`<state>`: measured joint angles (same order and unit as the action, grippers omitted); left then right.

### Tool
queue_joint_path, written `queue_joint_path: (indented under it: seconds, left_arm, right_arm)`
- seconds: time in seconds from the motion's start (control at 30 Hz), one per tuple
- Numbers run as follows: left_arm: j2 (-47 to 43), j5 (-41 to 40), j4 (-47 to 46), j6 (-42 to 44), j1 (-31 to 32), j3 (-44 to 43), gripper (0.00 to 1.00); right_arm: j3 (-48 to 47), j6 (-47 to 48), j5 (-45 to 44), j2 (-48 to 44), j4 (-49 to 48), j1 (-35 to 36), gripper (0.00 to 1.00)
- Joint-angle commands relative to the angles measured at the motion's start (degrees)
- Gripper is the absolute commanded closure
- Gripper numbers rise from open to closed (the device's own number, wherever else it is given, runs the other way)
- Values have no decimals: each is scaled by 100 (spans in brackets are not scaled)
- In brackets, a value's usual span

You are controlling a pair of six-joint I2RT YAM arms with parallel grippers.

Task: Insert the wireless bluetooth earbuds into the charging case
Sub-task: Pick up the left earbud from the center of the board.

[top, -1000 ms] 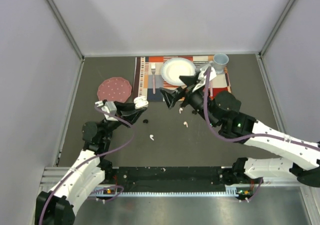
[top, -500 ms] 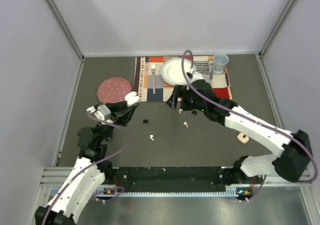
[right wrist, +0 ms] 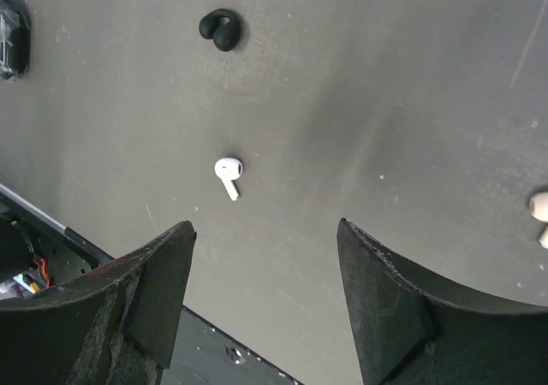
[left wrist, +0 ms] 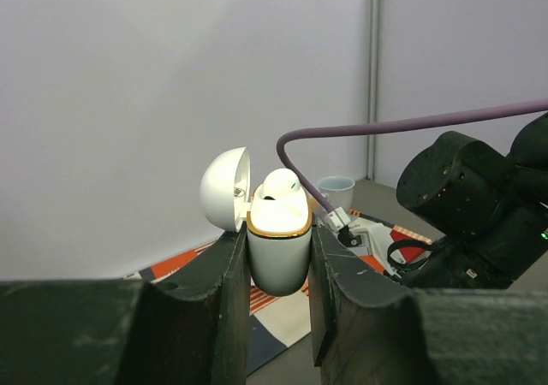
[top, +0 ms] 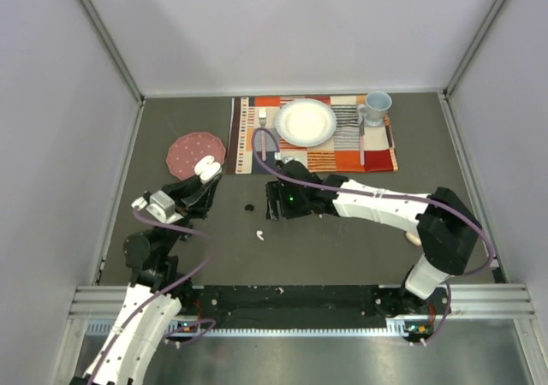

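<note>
My left gripper (left wrist: 278, 261) is shut on the white charging case (left wrist: 278, 248), held upright above the table with its lid (left wrist: 224, 188) flipped open. One white earbud (left wrist: 281, 182) sits in the case. From above, the case (top: 205, 167) is at the left by the pink disc. My right gripper (right wrist: 264, 226) hangs open over the dark table with nothing between its fingers. A loose white earbud (right wrist: 228, 171) lies just ahead of its left finger, and a black earbud (right wrist: 220, 28) lies farther on. A pale pink earbud (right wrist: 539, 210) shows at the right edge.
A striped placemat (top: 377, 158) at the back carries a white plate (top: 304, 121) and a pale blue mug (top: 377, 105). A round pink disc (top: 190, 150) lies to its left. Grey walls enclose the table, and a black rail (top: 291, 298) runs along its near edge.
My right arm has swung left and down from the placemat to hang over the white and black earbuds, its jaws narrowing somewhat. My left gripper has drawn back left with the case.
</note>
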<state>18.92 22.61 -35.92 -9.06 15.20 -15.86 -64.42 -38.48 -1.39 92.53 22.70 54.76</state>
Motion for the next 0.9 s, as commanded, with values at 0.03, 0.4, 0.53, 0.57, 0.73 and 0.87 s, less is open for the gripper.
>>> queue_joint_path:
  seconds: [0.03, 0.4, 0.53, 0.57, 0.73, 0.87]
  left_arm:
    - [-151, 32, -266, -315, -324, 223, 100]
    - [-634, -90, 15, -386, -720, 425, 100]
    - [-749, -178, 138, -395, -747, 461, 100]
    - [-784, -204, 199, -386, -738, 461, 100]
    - [-828, -231, 331, -281, -738, 391, 100]
    - [-784, -196, 349, -281, -738, 329, 100]
  right_arm:
    - [-466, 60, -63, 396, -195, 254, 35]
    - [-509, -125, 112, 1021, -495, 553, 43]
    - [-668, -46, 112, 1197, -503, 623, 45]
    - [-685, -28, 112, 1249, -512, 632, 45]
    - [-949, -10, 33, 1469, -503, 659, 49]
    - [-1116, 7, -19, 1654, -486, 711, 52]
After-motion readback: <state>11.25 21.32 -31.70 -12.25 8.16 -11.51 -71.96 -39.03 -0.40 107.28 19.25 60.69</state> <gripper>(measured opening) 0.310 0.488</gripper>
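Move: The left earbud lies on the board about 6 cm to the left of my right hand, 3 cm back and some 9 cm below. A black ear clip sits about 9 cm farther out than that earbud and 3 cm to its left, while a pale earbud lies roughly 4 cm ahead of my right hand and 12 cm to its right. From my left hand, the left earbud is about 11 cm to the right, 3 cm back and 33 cm down. I bring my open right hand in over the left earbud, going about 6 cm left while sinking 5 cm; it draws back a little on the way down, then levels off and carries on left. Its fingers close part-way as they come but stay clear of the earbud. My left hand keeps hold of the open case and shifts it about 3 cm left and slightly down, away from the earbud. ##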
